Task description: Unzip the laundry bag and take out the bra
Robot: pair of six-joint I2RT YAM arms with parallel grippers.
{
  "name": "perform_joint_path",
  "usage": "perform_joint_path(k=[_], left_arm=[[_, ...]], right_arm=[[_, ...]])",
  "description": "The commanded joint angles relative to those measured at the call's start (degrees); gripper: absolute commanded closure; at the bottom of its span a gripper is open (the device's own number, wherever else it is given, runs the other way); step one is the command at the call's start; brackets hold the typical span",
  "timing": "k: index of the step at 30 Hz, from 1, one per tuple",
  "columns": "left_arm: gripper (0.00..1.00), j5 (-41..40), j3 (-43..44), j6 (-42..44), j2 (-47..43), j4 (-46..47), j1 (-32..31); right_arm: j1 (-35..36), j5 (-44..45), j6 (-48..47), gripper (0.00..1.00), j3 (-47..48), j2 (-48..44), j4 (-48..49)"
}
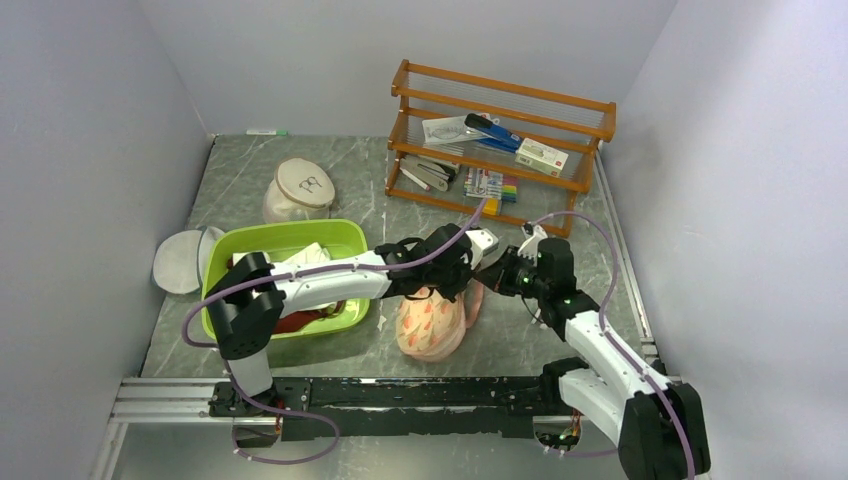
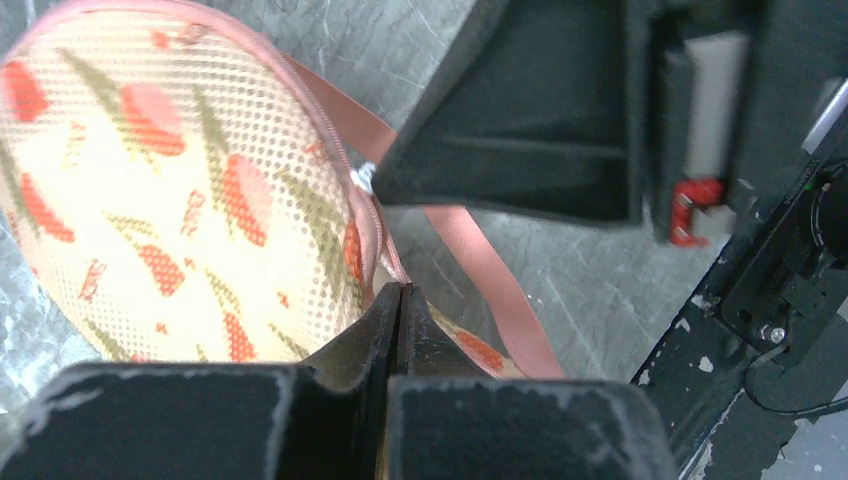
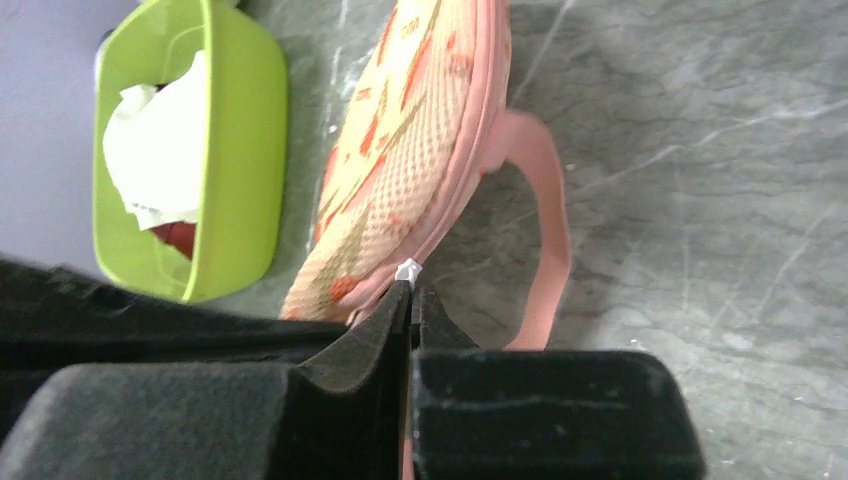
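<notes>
The laundry bag [image 1: 432, 325] is a peach-pink mesh pouch with red-orange prints, lying between the two arms. Its far end is tilted up off the table. My left gripper [image 2: 400, 290] is shut on the bag's pink zippered rim [image 2: 378, 240]. My right gripper [image 3: 412, 287] is shut on the small white zipper pull [image 3: 408, 269] at the same rim, a short way from the left gripper [image 1: 462, 283]. A pink strap [image 3: 548, 200] loops from the bag onto the table. The zipper looks closed where it shows. The bra is hidden.
A lime-green basin [image 1: 228, 248] holding white and red cloth stands just left of the bag. Behind it is a round white domed mesh bag [image 1: 300, 190], and at its left side a flat grey-white disc [image 1: 178, 262]. A wooden rack [image 1: 500, 140] with small items stands at the back.
</notes>
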Motion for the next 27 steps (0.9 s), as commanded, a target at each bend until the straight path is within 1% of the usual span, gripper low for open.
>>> perform_joint_path(k=[1, 6, 12, 15, 17, 19, 21, 23, 27], left_arm=[[0.93, 3.3, -2.1, 1.1, -4.3, -0.6, -0.3], [0.93, 5.0, -2.6, 1.2, -4.1, -1.9, -0.3], [0.93, 8.1, -4.0, -0.9, -4.2, -0.3, -0.3], [0.93, 9.6, -4.4, -2.2, -3.9, 0.9, -0.3], [0.91, 9.5, -2.5, -2.8, -2.7, -0.6, -0.2], [0.81, 8.9, 0.4, -2.7, -1.3, -3.6, -0.3], [0.67, 8.8, 2.6, -2.0, -0.4, -4.7, -0.2], [0.57, 9.0, 4.6, -1.5, 0.4, -5.0, -0.1], [0.41, 9.5, 9.1, -0.6, 1.3, -5.4, 0.3]], right_arm=[[-0.8, 8.7, -1.9, 1.0, 3.3, 4.1, 1.4], [-1.8, 11.0, -2.6, 1.0, 6.0, 10.9, 6.3], [-4.7, 11.7, -4.1, 1.0, 8.6, 17.1, 10.4], [-5.6, 9.7, -6.2, 1.0, 9.8, 20.1, 10.7], [-5.6, 7.7, -8.8, 1.0, 11.3, 20.5, 8.3], [-5.6, 6.0, -10.2, 1.0, 11.1, 19.4, 7.4], [-5.7, 4.0, -10.5, 1.0, 9.6, 17.5, 7.5], [-5.7, 2.1, -10.5, 1.0, 8.8, 16.1, 6.4], [-5.6, 0.7, -10.1, 1.0, 7.4, 13.9, 4.1]])
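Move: The right gripper already pinches the zipper pull; the zip's far end lies about 9 cm ahead of it, 4 cm left and 5 cm lower, while the pink strap hangs some 6 cm back and 1 cm left. From the left gripper, shut on the bag's edge, the pull is about 5 cm right and 2 cm ahead at the same height, the laundry bag's middle 4 cm back and 4 cm left, and the green basket some 34 cm left, 2 cm ahead. Keep the right gripper shut on the zipper pull and draw it about 7 cm forward and 3 cm right, dipping nearly 3 cm and easing back up at the end. Against it, hold the bag's edge with the left gripper and draw that back roughly 2 cm; then open those fingers about halfway, let go and lift up and to the right. ##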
